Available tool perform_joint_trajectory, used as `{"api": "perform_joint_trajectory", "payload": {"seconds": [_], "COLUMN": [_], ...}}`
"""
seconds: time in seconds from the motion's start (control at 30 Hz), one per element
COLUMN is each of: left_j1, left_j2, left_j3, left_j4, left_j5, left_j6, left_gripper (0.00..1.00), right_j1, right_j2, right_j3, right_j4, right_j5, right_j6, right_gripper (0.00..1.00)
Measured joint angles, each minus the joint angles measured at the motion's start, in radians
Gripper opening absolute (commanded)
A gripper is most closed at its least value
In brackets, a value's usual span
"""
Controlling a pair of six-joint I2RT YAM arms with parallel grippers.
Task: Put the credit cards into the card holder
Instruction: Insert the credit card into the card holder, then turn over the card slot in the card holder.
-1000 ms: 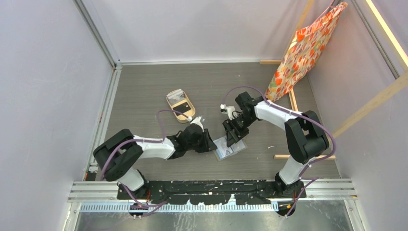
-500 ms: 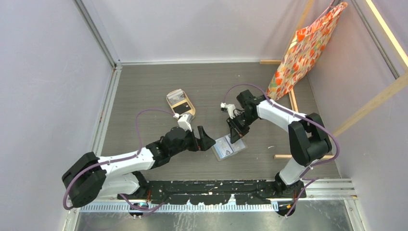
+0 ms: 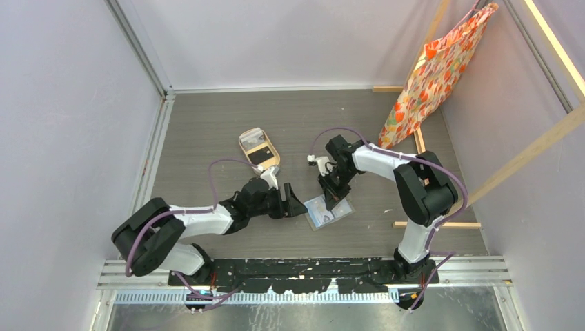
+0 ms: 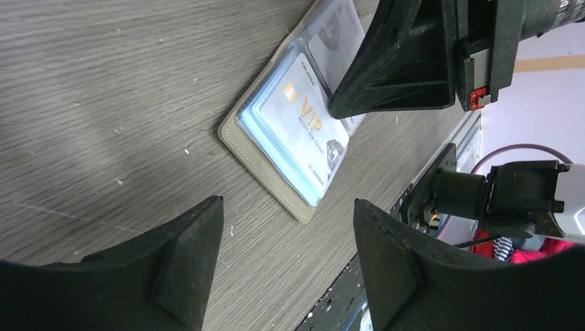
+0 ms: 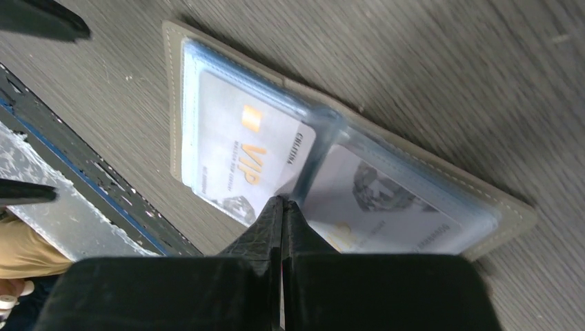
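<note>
The card holder (image 3: 328,212) lies open on the table, grey-brown with bluish clear sleeves. A white credit card marked VIP (image 5: 247,157) sits in one sleeve and a pale card (image 5: 386,207) in the other. My right gripper (image 5: 283,201) is shut, and its tips rest on the fold between the two sleeves. Just left of the holder's edge (image 4: 259,160), my left gripper (image 4: 288,201) is open, low over bare table and holding nothing. A dark card (image 3: 260,154) lies in the tan tray (image 3: 243,141).
The tan oval tray stands behind the left gripper (image 3: 293,200). A patterned cloth bag (image 3: 431,69) hangs from a wooden frame at the back right. Wooden slats (image 3: 434,224) lie on the floor to the right. A black rail (image 3: 310,265) runs along the near edge.
The right gripper has closed and brought its tips down onto the holder's fold. The left gripper has opened wide and its arm has shifted, staying just left of the holder.
</note>
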Motion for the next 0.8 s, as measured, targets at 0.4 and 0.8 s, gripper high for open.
{"api": "perform_joint_trajectory", "payload": {"seconds": [0.4,0.8], "left_j1": [-0.045,-0.100], "left_j2": [0.195,0.210], "left_j3": [0.006,0.029], "left_j4": [0.218,0.270], "left_j5": [0.091,0.039], "left_j6": [-0.109,-0.144], "left_gripper": [0.37,0.40], "right_j1": [0.009,-0.048], "right_j2": [0.019,-0.020], "right_j3": [0.057,0.081], "right_j4": [-0.034,-0.115], "right_j5": [-0.005,-0.103], "right_j6": [-0.035,-0.127], "right_gripper": [0.03,0.03]}}
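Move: The VIP card in the card holder's left pocket has its middle about 3 cm left and 1 cm ahead of the right hand's shut fingertips, level with them. The right-pocket card's middle is some 4 cm right and 2 cm ahead of those tips. From the left hand, the left-pocket card lies roughly 6 cm right, 1 cm back and 5 cm below; the tan tray lies about 16 cm ahead, 11 cm left and 4 cm below. On the left-pocket card, near the seam, the right hand's shut fingertips first slide about 1 cm left at unchanged height, then lift off some 3 cm, easing back right. The left hand comes about 5 cm right and 2 cm back towards the holder's left end, dipping slightly before rising again, its fingers narrowing to about half their gap. ##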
